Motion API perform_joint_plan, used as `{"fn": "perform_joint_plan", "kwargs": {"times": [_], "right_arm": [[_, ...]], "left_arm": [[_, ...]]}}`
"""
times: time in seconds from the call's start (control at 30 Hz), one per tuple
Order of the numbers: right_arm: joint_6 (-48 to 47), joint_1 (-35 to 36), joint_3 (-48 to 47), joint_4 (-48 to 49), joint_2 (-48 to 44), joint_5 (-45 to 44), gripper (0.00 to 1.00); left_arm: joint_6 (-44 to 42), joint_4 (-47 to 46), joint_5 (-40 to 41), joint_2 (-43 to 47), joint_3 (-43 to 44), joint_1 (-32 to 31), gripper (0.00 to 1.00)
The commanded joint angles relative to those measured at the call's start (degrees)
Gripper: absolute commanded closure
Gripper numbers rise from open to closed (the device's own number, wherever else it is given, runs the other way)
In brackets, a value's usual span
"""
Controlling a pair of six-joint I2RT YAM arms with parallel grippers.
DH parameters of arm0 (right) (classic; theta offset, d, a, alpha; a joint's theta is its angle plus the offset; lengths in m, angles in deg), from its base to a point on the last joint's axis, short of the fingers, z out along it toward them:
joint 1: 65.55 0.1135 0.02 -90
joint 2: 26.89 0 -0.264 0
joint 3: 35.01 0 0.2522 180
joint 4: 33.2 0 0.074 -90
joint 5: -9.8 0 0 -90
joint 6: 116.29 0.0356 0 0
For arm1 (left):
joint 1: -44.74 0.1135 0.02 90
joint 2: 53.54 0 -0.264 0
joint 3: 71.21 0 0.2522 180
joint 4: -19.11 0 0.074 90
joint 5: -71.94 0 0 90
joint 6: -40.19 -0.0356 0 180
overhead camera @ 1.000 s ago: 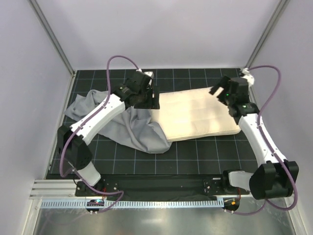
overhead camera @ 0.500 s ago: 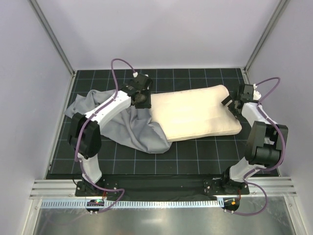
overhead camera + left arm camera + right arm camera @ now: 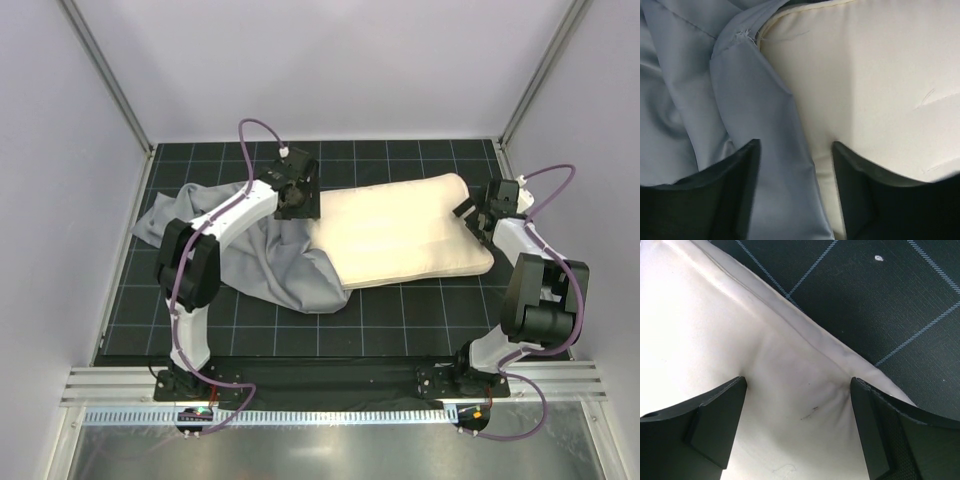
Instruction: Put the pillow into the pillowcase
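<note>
The cream pillow point(image 3: 400, 232) lies across the middle of the black mat, and its left end reaches into the wrinkled blue-grey pillowcase point(image 3: 255, 255). My left gripper point(image 3: 297, 200) is at the pillowcase mouth on the pillow's far-left corner. In the left wrist view it point(image 3: 796, 145) is open, straddling the pillowcase hem point(image 3: 765, 125) and the pillow edge point(image 3: 865, 90). My right gripper point(image 3: 480, 213) is at the pillow's right short end. In the right wrist view it point(image 3: 798, 382) is open, its wide jaws pressing down on the pillow point(image 3: 740, 330) near a corner.
The black gridded mat point(image 3: 400, 320) covers the table, and bare mat point(image 3: 880, 300) shows just past the pillow's corner. White walls close in on three sides. A metal rail point(image 3: 300, 415) runs along the near edge by the arm bases.
My right arm has dropped from above the pillow to its right short end and folded back. The left gripper has come down toward the pillowcase mouth.
</note>
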Motion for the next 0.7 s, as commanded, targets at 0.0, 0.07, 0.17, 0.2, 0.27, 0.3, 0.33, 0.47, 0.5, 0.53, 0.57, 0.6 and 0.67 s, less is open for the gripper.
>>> {"fn": "perform_joint_plan", "kwargs": {"times": [0.0,0.07,0.17,0.2,0.27,0.3,0.33,0.47,0.5,0.53,0.57,0.6,0.67], "right_arm": [[0.4,0.2,1.5,-0.5,-1.3,1.6,0.13],[0.3,0.2,1.9,-0.3,-1.4,1.4,0.17],[-0.1,0.2,2.6,0.4,-1.3,1.9,0.35],[-0.2,0.2,2.7,0.6,-1.1,2.1,0.44],[-0.8,0.2,2.9,1.2,-0.7,4.1,0.66],[-1.0,0.2,2.9,1.2,-0.7,4.7,0.76],[-1.3,0.2,2.9,0.8,-0.9,4.9,0.92],[-2.3,1.0,5.2,0.7,-6.0,4.7,0.96],[-2.5,1.3,6.6,0.5,-9.6,4.9,0.96],[-2.8,2.0,7.3,-0.5,-11.4,4.9,0.96],[-3.0,2.4,8.1,-1.0,-13.9,4.9,0.96],[-3.5,2.8,9.1,-1.0,-16.1,6.0,0.96],[-3.8,4.1,12.6,-0.6,-22.9,9.0,0.96]], "left_arm": [[0.4,-1.8,-0.5,-1.1,1.7,0.2,0.43],[0.5,-1.8,-1.1,-1.9,2.2,0.2,0.58],[1.1,-2.5,-1.6,-3.2,2.7,0.1,0.86],[1.1,-2.8,-3.1,-3.5,3.3,0.1,0.94],[1.1,-1.8,-4.2,-5.1,5.5,0.1,1.0],[1.0,-1.2,-4.2,-5.5,8.2,-0.2,1.0],[0.9,-0.4,-4.3,-5.6,9.1,-0.3,1.0],[-0.6,1.5,-4.9,-5.5,14.9,-1.8,1.0],[-1.3,2.1,-5.2,-5.6,17.7,-2.3,1.0],[-1.7,3.5,-5.4,-5.9,19.2,-3.6,1.0],[-2.2,4.1,-5.9,-6.1,20.5,-4.4,1.0],[-3.5,4.5,-6.3,-6.9,22.2,-5.3,1.0],[-4.1,5.7,-6.3,-7.9,26.4,-8.6,1.0]]}}
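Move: The left hand's open fingers straddle the pillowcase's opening edge, some 2 cm below and 1 cm ahead; the pillow's middle lies about 22 cm to its right and 7 cm back, the pillowcase's about 18 cm left and 10 cm back. The right hand's fingers are spread on the pillow's right end, about 2 cm below, with the opening edge some 39 cm left and 4 cm ahead of that hand. Both hands pinch; the left lifts the opening edge rightward about 7 cm, the right draws the pillow back-left. ##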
